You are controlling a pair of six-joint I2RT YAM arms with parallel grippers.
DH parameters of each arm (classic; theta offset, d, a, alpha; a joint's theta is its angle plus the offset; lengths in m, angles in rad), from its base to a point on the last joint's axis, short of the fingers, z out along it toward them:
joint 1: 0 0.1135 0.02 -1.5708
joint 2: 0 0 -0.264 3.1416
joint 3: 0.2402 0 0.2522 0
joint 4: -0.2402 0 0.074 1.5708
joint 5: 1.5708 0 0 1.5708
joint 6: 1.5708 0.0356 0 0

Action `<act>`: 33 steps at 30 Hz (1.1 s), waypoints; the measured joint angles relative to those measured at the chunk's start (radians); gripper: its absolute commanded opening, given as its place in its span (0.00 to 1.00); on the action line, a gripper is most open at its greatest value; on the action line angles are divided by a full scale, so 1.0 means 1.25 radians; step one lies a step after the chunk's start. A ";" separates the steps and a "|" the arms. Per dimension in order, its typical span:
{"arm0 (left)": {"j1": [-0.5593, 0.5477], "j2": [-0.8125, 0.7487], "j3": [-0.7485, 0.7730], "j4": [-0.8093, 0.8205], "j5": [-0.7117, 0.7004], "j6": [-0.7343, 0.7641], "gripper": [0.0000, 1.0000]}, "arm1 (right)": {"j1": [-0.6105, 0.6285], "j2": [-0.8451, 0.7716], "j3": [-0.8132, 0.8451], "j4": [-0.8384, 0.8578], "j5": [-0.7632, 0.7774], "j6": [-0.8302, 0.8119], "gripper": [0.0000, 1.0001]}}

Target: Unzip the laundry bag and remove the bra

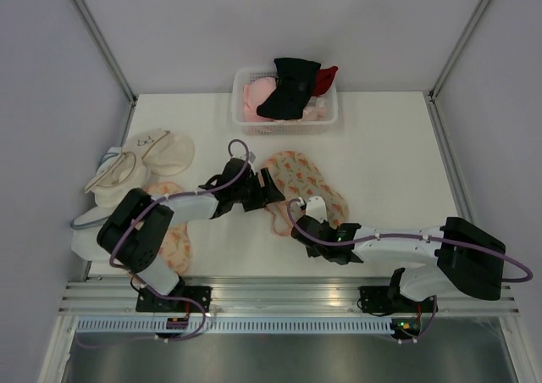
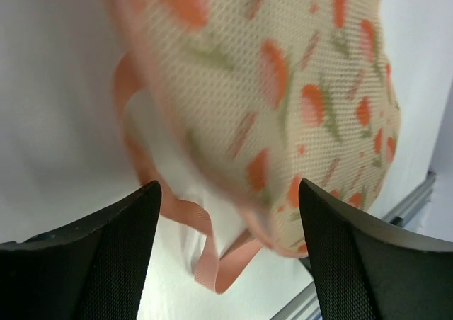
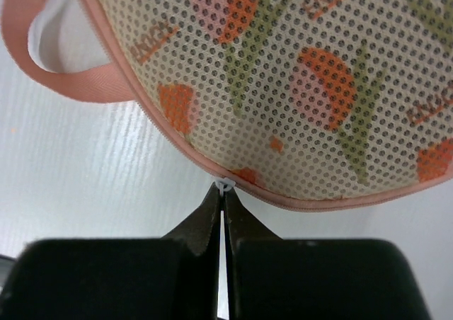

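The laundry bag [image 1: 306,182] lies flat mid-table, a peach mesh with orange-and-green print [image 3: 297,79] and pink zipper edging. My right gripper [image 3: 225,192] is at its near edge, shut on the small white zipper pull [image 3: 225,185]. At the bag's left end my left gripper [image 2: 228,187] stands open. The bag's corner [image 2: 283,72] and its pink loop strap [image 2: 191,217] hang between the fingers, unpinched and blurred. In the top view the left gripper [image 1: 269,188] and right gripper [image 1: 303,216] flank the bag's near-left edge. The bra is hidden.
A white basket [image 1: 240,91] at the back holds a black garment [image 1: 288,91], pink and red pieces. Plain cream pouches [image 1: 161,150] lie at the left edge. A smaller orange printed pouch [image 1: 175,243] sits under the left arm. The table's metal rail runs along the near edge.
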 measured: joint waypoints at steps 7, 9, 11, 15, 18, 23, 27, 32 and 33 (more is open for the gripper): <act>-0.006 -0.312 -0.233 -0.053 -0.116 -0.077 0.83 | -0.004 -0.013 -0.005 0.132 -0.167 -0.070 0.00; -0.020 -0.386 -0.291 -0.043 -0.122 -0.112 0.84 | -0.004 -0.013 -0.007 0.209 -0.265 -0.097 0.00; -0.040 -0.423 -0.332 -0.022 -0.122 -0.145 0.84 | -0.004 -0.005 -0.007 0.268 -0.343 -0.115 0.00; -0.094 -0.427 -0.370 0.028 -0.120 -0.201 0.84 | -0.003 0.043 -0.006 0.353 -0.451 -0.140 0.01; -0.125 -0.385 -0.367 0.070 -0.118 -0.228 0.79 | -0.004 0.074 -0.006 0.370 -0.489 -0.151 0.01; -0.146 -0.320 -0.367 0.141 -0.116 -0.273 0.15 | -0.004 0.074 -0.006 0.373 -0.495 -0.159 0.00; -0.148 -0.316 -0.367 0.150 -0.123 -0.278 0.02 | -0.004 0.055 -0.009 0.361 -0.487 -0.159 0.01; -0.149 -0.344 -0.367 0.125 -0.146 -0.276 0.02 | 0.002 0.015 -0.011 0.310 -0.429 -0.157 0.01; -0.149 -0.352 -0.367 0.116 -0.151 -0.275 0.02 | 0.005 0.013 -0.009 0.290 -0.415 -0.155 0.01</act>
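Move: The left hand, fingers wide open, has the near left stretch of the laundry bag's edge about 6 cm back, 2 cm to its right and 2 cm below. The bag's middle is level with it and some 5 cm right, and the pink strap lies 8 cm back and 2 cm left, both about 3 cm below. The right hand already pinches the zipper pull; that same stretch of edge is roughly 7 cm ahead and 5 cm left. The left fingers close on the bag's edge, pinching a gathered fold, after the hand draws back about 10 cm, bowing out to its left on the way. The right fingers keep the zipper pull and drag it left by some 12 cm and back about 5 cm, the wrist rolling its left side up and turning counter-clockwise, before easing slightly right and forward again. ##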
